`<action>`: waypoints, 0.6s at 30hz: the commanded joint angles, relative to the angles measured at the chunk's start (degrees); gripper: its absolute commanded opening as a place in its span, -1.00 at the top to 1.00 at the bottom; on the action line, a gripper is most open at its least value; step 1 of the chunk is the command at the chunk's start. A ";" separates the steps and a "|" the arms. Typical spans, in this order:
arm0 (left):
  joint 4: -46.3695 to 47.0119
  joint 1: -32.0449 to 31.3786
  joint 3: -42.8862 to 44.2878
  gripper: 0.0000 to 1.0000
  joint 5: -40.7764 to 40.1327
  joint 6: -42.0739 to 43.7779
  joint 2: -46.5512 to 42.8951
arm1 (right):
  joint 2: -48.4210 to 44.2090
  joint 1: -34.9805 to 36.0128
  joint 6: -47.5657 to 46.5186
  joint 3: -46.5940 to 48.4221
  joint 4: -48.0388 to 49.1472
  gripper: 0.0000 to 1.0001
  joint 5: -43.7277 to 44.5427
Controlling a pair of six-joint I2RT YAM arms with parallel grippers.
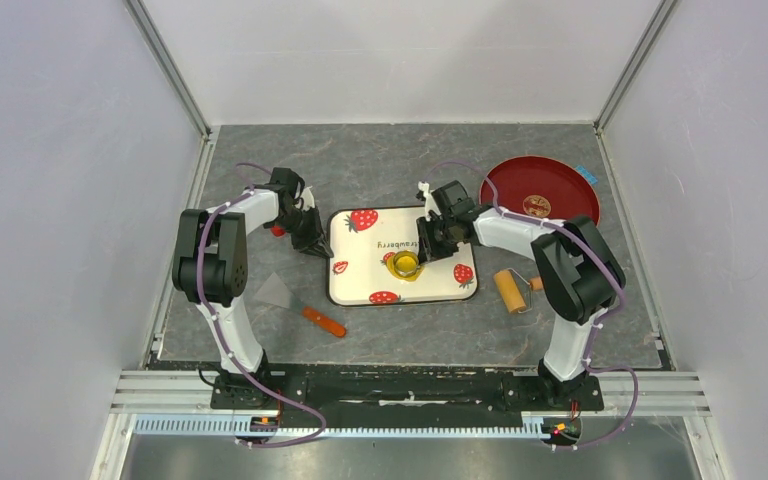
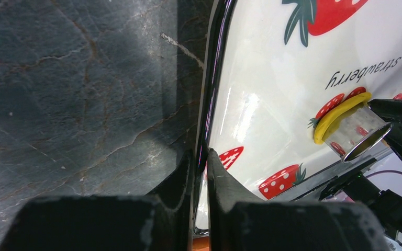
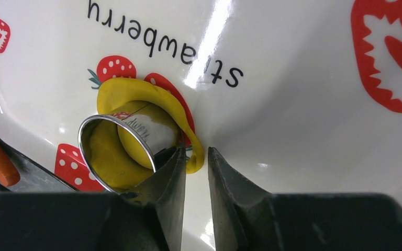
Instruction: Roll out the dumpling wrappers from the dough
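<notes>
The white strawberry-print tray lies mid-table. On it stands the metal ring cutter. Yellow dough fills the ring, a dumpling wrapper as wide as the ring. A crescent scrap of dough curls around the outside. My right gripper is beside the ring, jaws a narrow gap apart. Its left finger touches the ring wall, and the scrap's end sits at the gap's mouth. My left gripper is shut on the tray's dark left rim.
A red plate sits at the back right. The tan wooden roller lies right of the tray. A metal scraper with an orange handle lies front left of the tray. White walls close in both sides and the back.
</notes>
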 commanded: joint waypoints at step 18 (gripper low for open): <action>1.43 -0.55 1.56 0.96 1.25 0.49 2.06 | 3.80 4.10 -2.14 -6.69 -9.09 0.96 14.98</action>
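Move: The dough's right edge, sticking out around the ring cutter, lies almost between the right hand's open fingertips, about 1 cm below them. The ring cutter stands on the dough some 3 cm to this hand's left and about 1 cm nearer the bases. The rolling pin's roller lies roughly 17 cm to this hand's right and 5 cm back. From the left hand, that dough edge is about 18 cm to the right and 1 cm back. The strip of dough outside the ring cutter is pinched at its right edge as the right hand's fingers close from about a quarter open to shut. The hand eases only about 0.5 cm down and slightly forward, drifts left and partly back, and tilts some 5 to 10 degrees so the fingers lean less to the left and more forward. The left hand keeps its grip on the tray's left rim. ##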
